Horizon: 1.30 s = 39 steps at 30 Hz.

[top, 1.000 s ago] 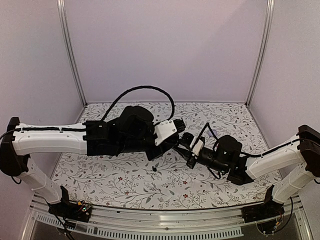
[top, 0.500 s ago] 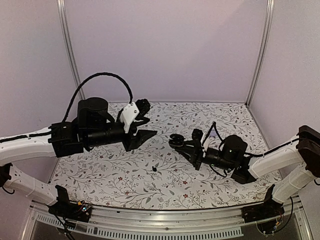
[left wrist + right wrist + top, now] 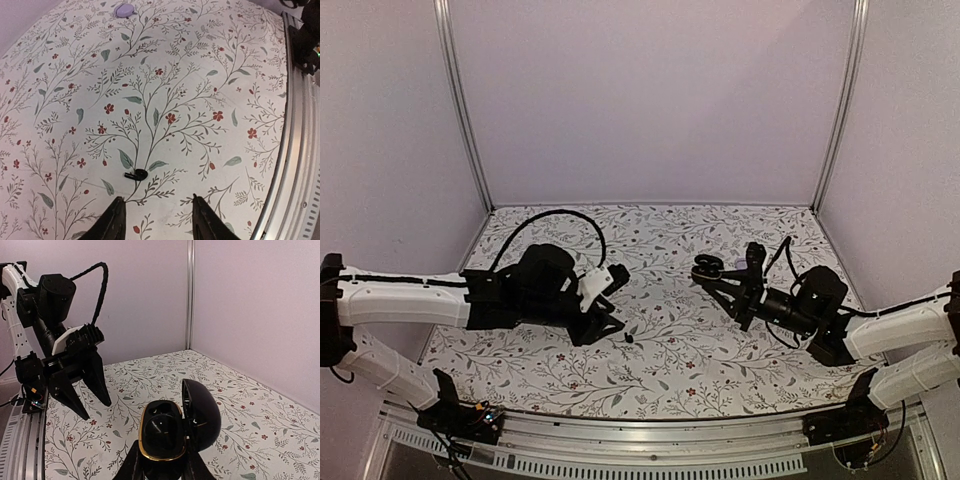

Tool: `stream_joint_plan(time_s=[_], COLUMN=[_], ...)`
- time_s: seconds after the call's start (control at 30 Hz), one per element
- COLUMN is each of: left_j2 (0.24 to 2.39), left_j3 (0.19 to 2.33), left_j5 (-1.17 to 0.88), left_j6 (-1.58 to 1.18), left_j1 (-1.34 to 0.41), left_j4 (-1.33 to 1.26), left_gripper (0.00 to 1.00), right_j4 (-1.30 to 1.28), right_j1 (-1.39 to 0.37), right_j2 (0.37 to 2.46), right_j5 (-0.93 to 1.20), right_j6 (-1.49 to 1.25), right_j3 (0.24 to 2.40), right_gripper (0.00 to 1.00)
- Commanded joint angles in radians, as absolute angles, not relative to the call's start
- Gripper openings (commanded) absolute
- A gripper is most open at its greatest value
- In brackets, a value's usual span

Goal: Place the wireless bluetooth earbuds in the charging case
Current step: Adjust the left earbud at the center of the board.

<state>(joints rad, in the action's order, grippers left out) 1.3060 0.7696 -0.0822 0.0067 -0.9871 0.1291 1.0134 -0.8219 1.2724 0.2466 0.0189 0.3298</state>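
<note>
One wireless earbud (image 3: 136,175), a tiny black bean with a short stem, lies on the patterned cloth. It is just ahead of my open left gripper (image 3: 159,220) and nearer its left finger (image 3: 116,222), touching neither finger. From above, that earbud (image 3: 629,338) sits right of the lowered left gripper (image 3: 608,325). My right gripper (image 3: 165,467) is shut on the charging case (image 3: 161,437) and holds it above the cloth. The case is black with a gold rim, and its lid is hinged open to the right. A dark rounded shape sits inside it; I cannot tell if it is an earbud.
A small pale lavender piece (image 3: 124,10) lies on the cloth far ahead of the left gripper. The aluminium rail (image 3: 295,150) runs along the table's near edge. Pale walls close in the back and both sides. In the top view the held case (image 3: 707,267) hangs right of centre.
The left arm left the case, swung up and back to the left, then came down low by the earbud on the cloth. The right gripper carried the open case rightward and back.
</note>
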Motion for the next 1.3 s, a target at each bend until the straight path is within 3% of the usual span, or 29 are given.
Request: stream_joint_plan(time_s=[0.0, 0.17, 0.53, 1.27], left_j2=[1.43, 1.585, 1.802, 1.992], left_j3=[0.848, 0.975, 1.082, 1.291], left_j5=[-0.049, 0.069, 0.101, 0.039], left_j6=[0.049, 0.178, 0.314, 0.332], left_j1=[-0.975, -0.97, -0.955, -0.874], left_j4=[0.21, 0.355, 0.405, 0.437], left_gripper=[0.45, 0.47, 0.49, 0.46], right_j4=[0.979, 0.972, 0.967, 0.957], right_j1=[-0.79, -0.782, -0.781, -0.78], right_j2=[1.229, 1.204, 1.192, 1.19], right_j5=[0.269, 0.265, 0.263, 0.252], right_j6=[-0.017, -0.025, -0.023, -0.011], right_j3=[0.301, 0.286, 0.285, 0.289], right_gripper=[0.0, 0.0, 0.0, 0.0])
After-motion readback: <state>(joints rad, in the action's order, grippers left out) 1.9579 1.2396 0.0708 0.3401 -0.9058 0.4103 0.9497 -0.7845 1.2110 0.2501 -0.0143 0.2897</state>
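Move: The left earbud lies on the board about 5 cm ahead of my left hand, some 3 cm to its right and roughly 13 cm below. The open charging case, held in my right fingers, is about 20 cm to the right of my left hand, some 4 cm farther out and 8 cm higher. From my right hand the earbud lies about 17 cm to the left, 3 cm ahead and 21 cm below. I drop my left hand some 12 cm to the board, easing forward as I go and tilting the half-open fingers about 30 degrees until they point mostly down around the earbud. Then I sweep forward another 4 cm or so, level and low, pushing the earbud along with the finger nearer my base. My right hand keeps hold of the case, easing about 1.5 cm right. ##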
